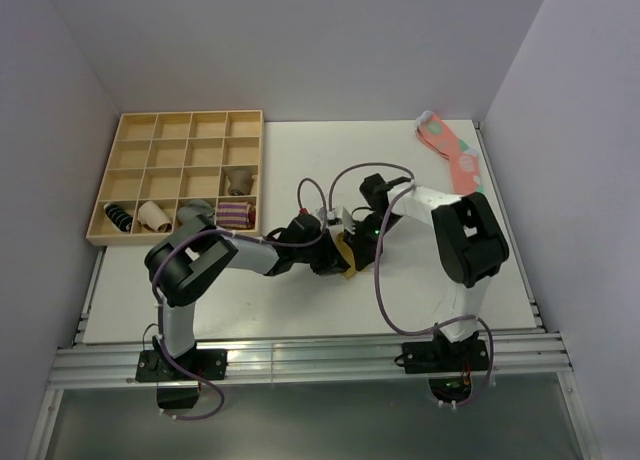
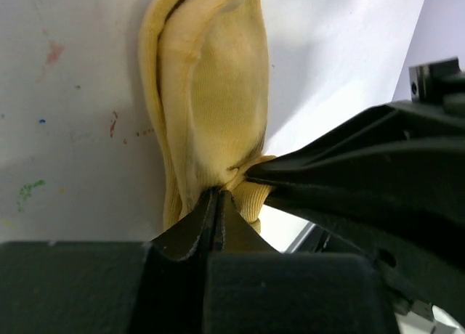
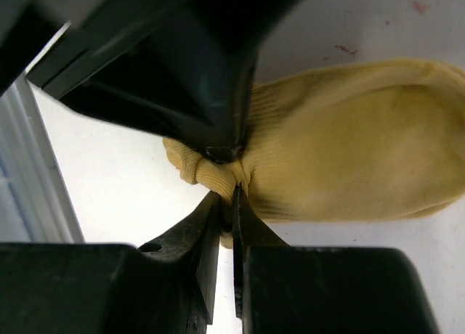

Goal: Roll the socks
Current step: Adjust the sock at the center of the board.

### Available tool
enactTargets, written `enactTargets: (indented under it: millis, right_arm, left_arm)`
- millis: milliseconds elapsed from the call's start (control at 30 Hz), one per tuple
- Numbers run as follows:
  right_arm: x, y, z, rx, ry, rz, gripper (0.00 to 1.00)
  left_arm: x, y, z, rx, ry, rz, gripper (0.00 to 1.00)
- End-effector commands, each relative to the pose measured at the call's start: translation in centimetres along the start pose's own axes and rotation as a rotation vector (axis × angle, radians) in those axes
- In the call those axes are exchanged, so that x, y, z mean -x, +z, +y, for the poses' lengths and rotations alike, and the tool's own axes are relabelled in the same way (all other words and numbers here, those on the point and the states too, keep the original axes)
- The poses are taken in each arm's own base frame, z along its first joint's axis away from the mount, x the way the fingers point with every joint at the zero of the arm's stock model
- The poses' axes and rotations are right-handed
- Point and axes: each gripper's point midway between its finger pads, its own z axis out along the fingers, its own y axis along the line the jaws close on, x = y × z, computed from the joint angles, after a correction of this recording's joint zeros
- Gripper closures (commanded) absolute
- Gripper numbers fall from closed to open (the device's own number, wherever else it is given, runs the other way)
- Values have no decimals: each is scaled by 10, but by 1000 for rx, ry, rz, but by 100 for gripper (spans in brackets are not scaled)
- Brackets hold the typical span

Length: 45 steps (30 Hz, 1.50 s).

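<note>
The mustard-yellow socks point(image 1: 347, 257) lie flat in the middle of the white table, between my two wrists. In the left wrist view the socks point(image 2: 211, 94) stretch away from me, and my left gripper point(image 2: 216, 197) is shut on their bunched cuff end. My right gripper point(image 2: 341, 163) comes in from the right and pinches the same spot. In the right wrist view the socks point(image 3: 349, 156) run off to the right, and my right gripper point(image 3: 231, 197) is shut on the gathered cuff. The left gripper point(image 3: 221, 154) meets it from above. Both grippers touch at that end.
A wooden compartment tray point(image 1: 128, 128) stands at the back left with several rolled socks point(image 1: 236, 215) in its near cells. Pink spotted socks point(image 1: 450, 150) lie at the back right by the wall. The table's near edge point(image 1: 300, 335) and metal rails run by the bases of my arms.
</note>
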Motion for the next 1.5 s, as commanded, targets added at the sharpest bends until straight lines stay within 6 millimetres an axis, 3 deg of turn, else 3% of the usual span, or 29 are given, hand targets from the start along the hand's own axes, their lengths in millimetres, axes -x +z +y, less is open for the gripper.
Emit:
enactTargets:
  millis: [0, 33, 267, 433, 867, 1067, 1267, 1467]
  right_arm:
    - [4, -8, -3, 55, 125, 33, 90]
    - [10, -10, -7, 60, 132, 29, 90]
    - [-2, -2, -7, 145, 266, 130, 90]
    - [-6, -2, -9, 170, 320, 163, 90]
    - [-17, 4, -10, 205, 400, 229, 90]
    - [-18, 2, -8, 229, 413, 242, 90]
    - [-20, 2, -10, 232, 431, 254, 90]
    - [-20, 1, -11, 233, 435, 261, 90]
  left_arm:
    - [-19, 3, 34, 150, 87, 8, 98]
    - [-18, 4, 33, 159, 104, -6, 98]
    - [-8, -3, 44, 229, 214, -108, 87]
    - [1, -12, 35, 205, 258, -211, 82]
    - [19, -42, 39, 239, 376, -459, 60]
    - [21, -51, 26, 199, 473, -528, 57]
    - [18, -59, -6, 67, 603, -565, 53]
    - [10, -47, -38, -50, 703, -511, 47]
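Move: The left fingers are shut on the near, ribbed end of the mustard sock. Its middle lies about 4 cm ahead of that hand, roughly level sideways and 1 cm lower. The right fingers also pinch this end, with the middle some 4 cm ahead, 1 cm left and 1 cm below. In the tray, the striped sock is about 24 cm left and 11 cm ahead of the left hand; the pink sock lies about 24 cm ahead and 24 cm right of the right hand. The left fingers let go of the sock's near end, opening to about half, while the hand edges forward, then backs off left some 5 cm and finally lifts about 2 cm, its wrist tilting up by roughly 40 degrees. The right hand keeps its pinch almost in place, easing a little forward, then back and slightly down as it turns about 30 degrees, swinging its fingertips towards the base. ##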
